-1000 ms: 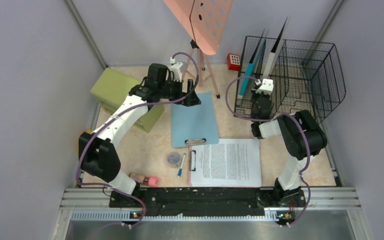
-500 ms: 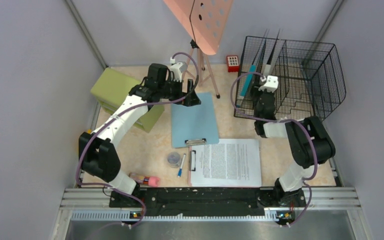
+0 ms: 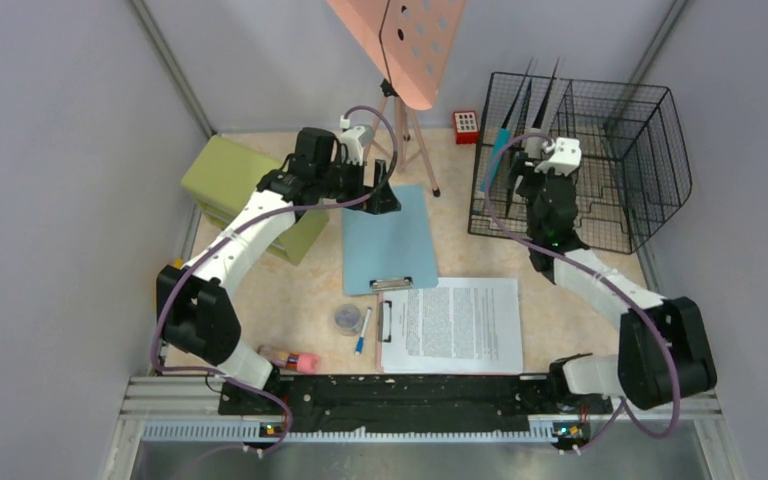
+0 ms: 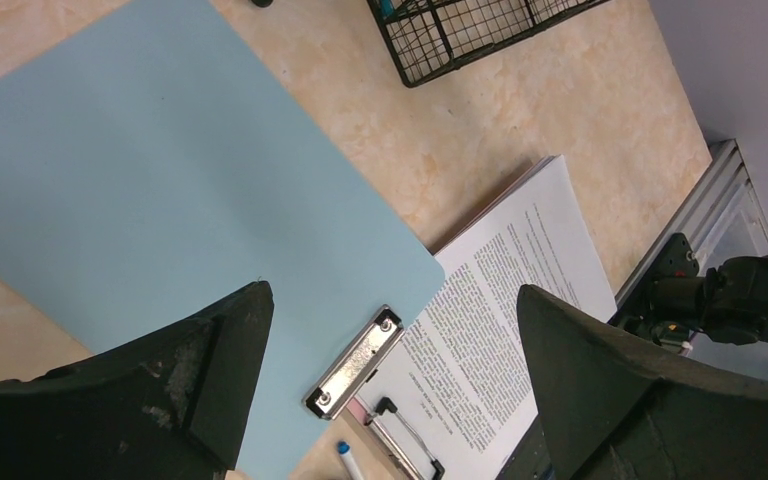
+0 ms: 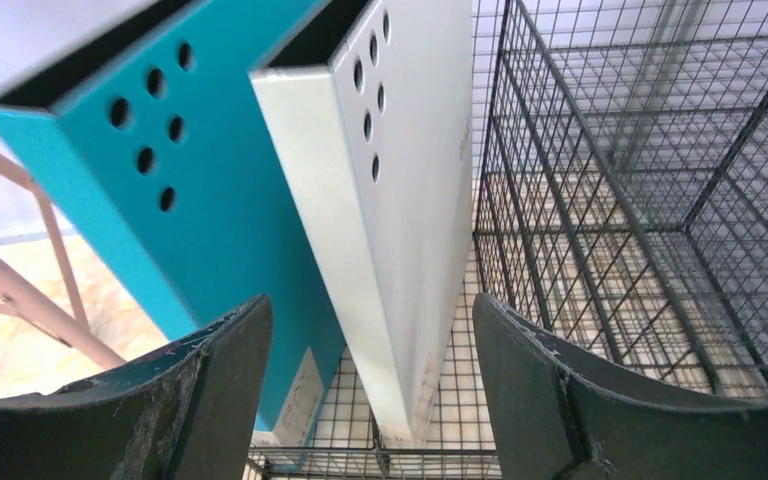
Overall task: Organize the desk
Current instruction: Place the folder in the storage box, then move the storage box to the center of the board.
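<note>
The desk carries a blue clipboard and a clipboard with a printed sheet. My left gripper hovers open over the blue clipboard, nothing between its jaws. My right gripper is at the black wire basket, open. In the right wrist view its jaws stand wide, apart from the white file box. That box stands upright in the basket beside a teal file box.
A green drawer cabinet sits at the left. A pink stand and a small red box are at the back. A pen, a small round container and a pink-red item lie near the front.
My right gripper has opened and let go of the white file box, which now stands lower in the basket. The right arm's elbow swung down and right. The left arm has not moved.
</note>
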`<state>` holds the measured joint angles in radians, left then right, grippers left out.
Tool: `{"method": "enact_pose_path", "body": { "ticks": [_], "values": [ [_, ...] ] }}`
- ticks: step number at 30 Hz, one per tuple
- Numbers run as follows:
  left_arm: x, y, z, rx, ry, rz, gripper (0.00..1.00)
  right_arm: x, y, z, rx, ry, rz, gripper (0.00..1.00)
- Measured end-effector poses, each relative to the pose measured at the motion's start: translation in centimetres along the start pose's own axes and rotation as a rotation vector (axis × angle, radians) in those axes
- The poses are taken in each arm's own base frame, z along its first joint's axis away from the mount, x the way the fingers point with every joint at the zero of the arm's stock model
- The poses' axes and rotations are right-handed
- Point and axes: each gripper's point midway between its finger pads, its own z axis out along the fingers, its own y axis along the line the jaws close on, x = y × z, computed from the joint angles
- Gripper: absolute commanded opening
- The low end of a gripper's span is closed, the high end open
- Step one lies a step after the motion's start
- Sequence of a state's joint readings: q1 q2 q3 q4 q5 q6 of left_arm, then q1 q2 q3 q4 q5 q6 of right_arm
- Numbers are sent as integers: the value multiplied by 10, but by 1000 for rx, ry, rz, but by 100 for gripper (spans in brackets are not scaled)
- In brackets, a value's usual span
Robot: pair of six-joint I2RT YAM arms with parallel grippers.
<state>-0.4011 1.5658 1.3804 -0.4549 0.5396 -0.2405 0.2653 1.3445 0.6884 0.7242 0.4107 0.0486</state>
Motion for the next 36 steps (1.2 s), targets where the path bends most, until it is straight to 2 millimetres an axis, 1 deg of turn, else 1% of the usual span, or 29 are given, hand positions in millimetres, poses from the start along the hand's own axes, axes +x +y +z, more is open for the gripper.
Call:
{"method": "enact_pose_path", "body": {
  "ticks": [7, 10, 13, 15, 17, 20, 23, 27, 31, 34, 36],
  "values": [
    [0, -3, -8, -6, -1, 16, 98, -45, 2, -18, -42, 65, -19, 74],
    [1, -5, -11, -6, 0, 27, 98, -64, -1, -27, -50, 85, -37, 74],
    [-1, -7, -15, -5, -8, 38, 98, -79, -9, -35, -39, 101, -60, 72],
    [-2, -8, -17, -6, -14, 45, 98, -86, -18, -39, -20, 108, -72, 69],
    [-3, -9, -19, -5, -19, 52, 98, -89, -32, -42, 12, 122, -93, 67],
    [-4, -11, -21, -4, -23, 58, 98, -87, -51, -42, 59, 149, -113, 63],
    [-5, -11, -22, -4, -24, 62, 98, -78, -67, -41, 100, 190, -127, 59],
    [-4, -11, -22, -4, -23, 66, 98, -62, -83, -33, 135, 243, -136, 51],
    [-1, -9, -21, -7, -17, 68, 98, -35, -89, -25, 144, 319, -130, 45],
    [1, -8, -21, -9, -13, 68, 98, -18, -87, -21, 133, 367, -121, 41],
    [2, -8, -21, -11, -12, 69, 98, -7, -84, -19, 119, 398, -108, 35]
  ]
}}
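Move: The storage box's divider, at its front post, lies about 8 cm to the right hand's right, some 3 cm ahead and 8 cm lower. The middle of the white folder is roughly 14 cm ahead of that hand and 1 cm to its right; the teal folder's is as far ahead but 7 cm left, both some 6 cm below. From the left hand, the divider post is about 36 cm right, 2 cm ahead and 8 cm below. Right hand rises back some 8 cm from the white folder, swings right, dips towards the divider, fingers part-closing. ##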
